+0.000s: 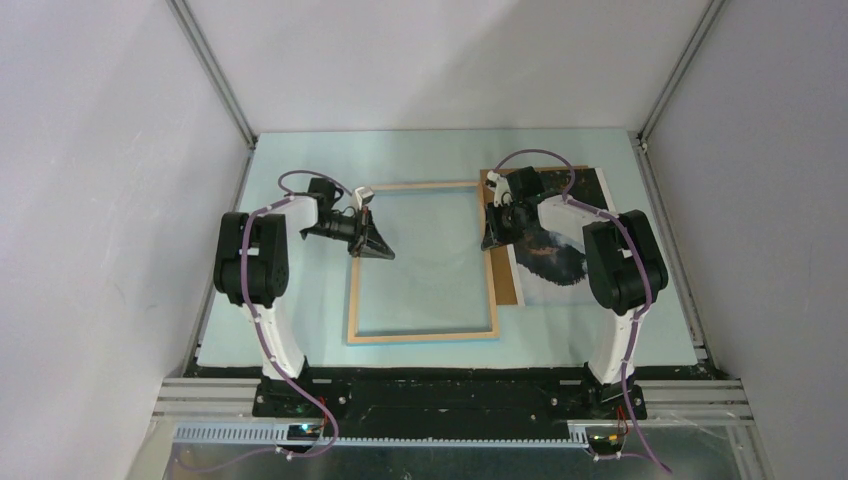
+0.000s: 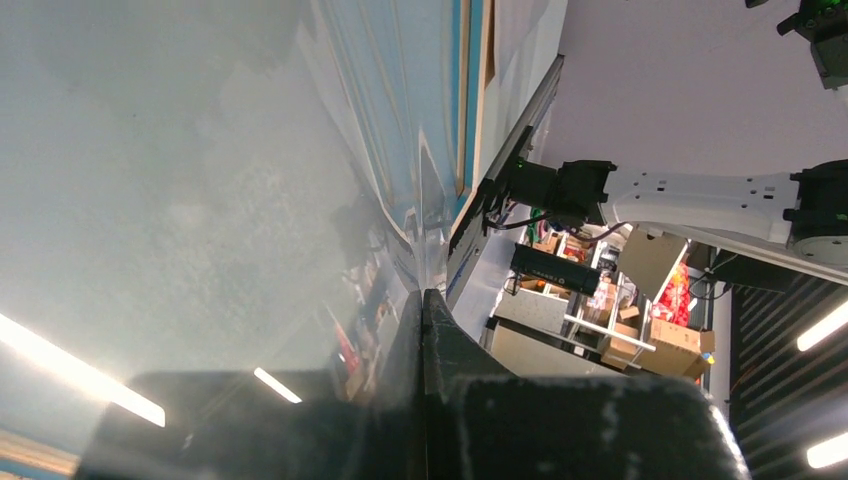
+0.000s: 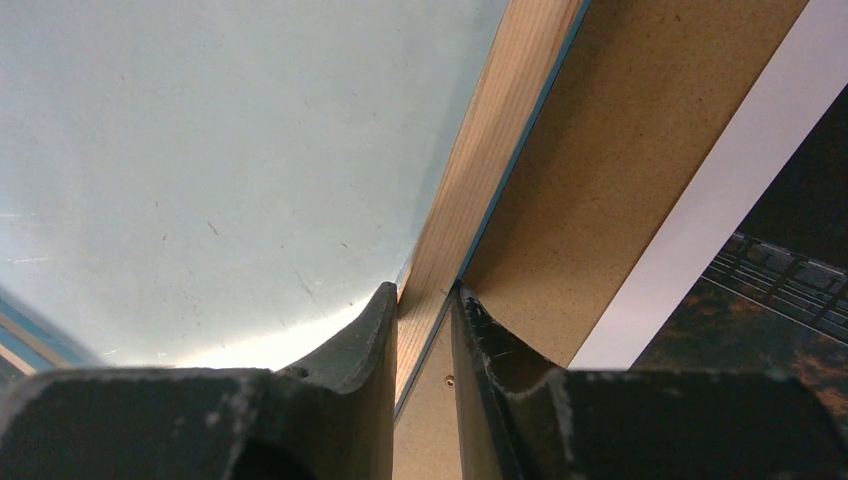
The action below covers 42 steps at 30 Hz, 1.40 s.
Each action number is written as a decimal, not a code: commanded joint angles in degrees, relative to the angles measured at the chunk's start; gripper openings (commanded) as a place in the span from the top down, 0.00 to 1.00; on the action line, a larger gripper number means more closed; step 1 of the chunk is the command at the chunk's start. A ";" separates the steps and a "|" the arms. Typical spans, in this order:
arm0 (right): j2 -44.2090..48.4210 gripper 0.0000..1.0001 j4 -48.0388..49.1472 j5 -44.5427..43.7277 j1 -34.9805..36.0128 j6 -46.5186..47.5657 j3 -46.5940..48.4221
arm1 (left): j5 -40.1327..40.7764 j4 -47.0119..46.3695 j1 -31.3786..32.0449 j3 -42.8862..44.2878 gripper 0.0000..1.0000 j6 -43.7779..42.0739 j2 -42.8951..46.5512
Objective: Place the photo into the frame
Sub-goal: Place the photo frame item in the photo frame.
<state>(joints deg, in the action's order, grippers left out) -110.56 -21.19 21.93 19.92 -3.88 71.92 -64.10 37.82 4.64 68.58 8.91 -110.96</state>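
The frame (image 1: 420, 262) lies flat in the middle of the mat, pale wood face up, with a glossy pane inside it. The photo (image 1: 560, 265), dark mountains with a white border, lies to the frame's right, partly under the right arm. My right gripper (image 1: 490, 240) straddles the frame's right rail (image 3: 500, 110), its fingers (image 3: 425, 290) closed against both sides of the wood. My left gripper (image 1: 380, 252) is held just inside the left rail, tilted above the pane. Its fingers (image 2: 425, 295) are pressed together with a thin clear sheet between them.
A plain brown backing board (image 1: 505, 285) lies under the photo's left edge, hard against the frame's right rail (image 3: 620, 150). The white-walled enclosure and its metal posts (image 1: 215, 70) border the pale blue mat (image 1: 300, 330). The right arm (image 2: 700, 200) shows across the left wrist view.
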 commanded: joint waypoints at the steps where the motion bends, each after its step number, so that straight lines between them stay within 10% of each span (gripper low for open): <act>1: 0.34 0.76 0.57 2.06 0.69 0.86 1.01 | -1.26 2.29 2.91 0.75 0.99 -2.22 0.06; 42: 0.52 0.75 0.45 1.01 1.37 1.47 0.94 | 11.56 2.23 3.69 -2.19 0.46 -2.06 -0.83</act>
<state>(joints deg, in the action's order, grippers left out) -110.56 -21.21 21.82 19.97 -3.97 71.92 -53.04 38.13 5.89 67.18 8.45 -111.46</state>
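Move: The left gripper pinches the clear sheet over the frame opening, whose middle lies about 7 cm to its right, 4 cm ahead and 6 cm below. The frame's left rail runs some 8 cm to its left, its middle 4 cm ahead; the near rail's middle is 14 cm back and 7 cm right. From the right gripper, astride the right rail, the opening's middle is roughly 14 cm left, 2 cm back and 1 cm below. Spread the left fingers to about half open to let go of the clear sheet, and lower the gripper some 4 cm towards the frame opening as they part, tipping the fingertips, which point right, about 10 degrees further down. Keep the right gripper still, one finger inside and one outside the right rail, holding the frame in place. ##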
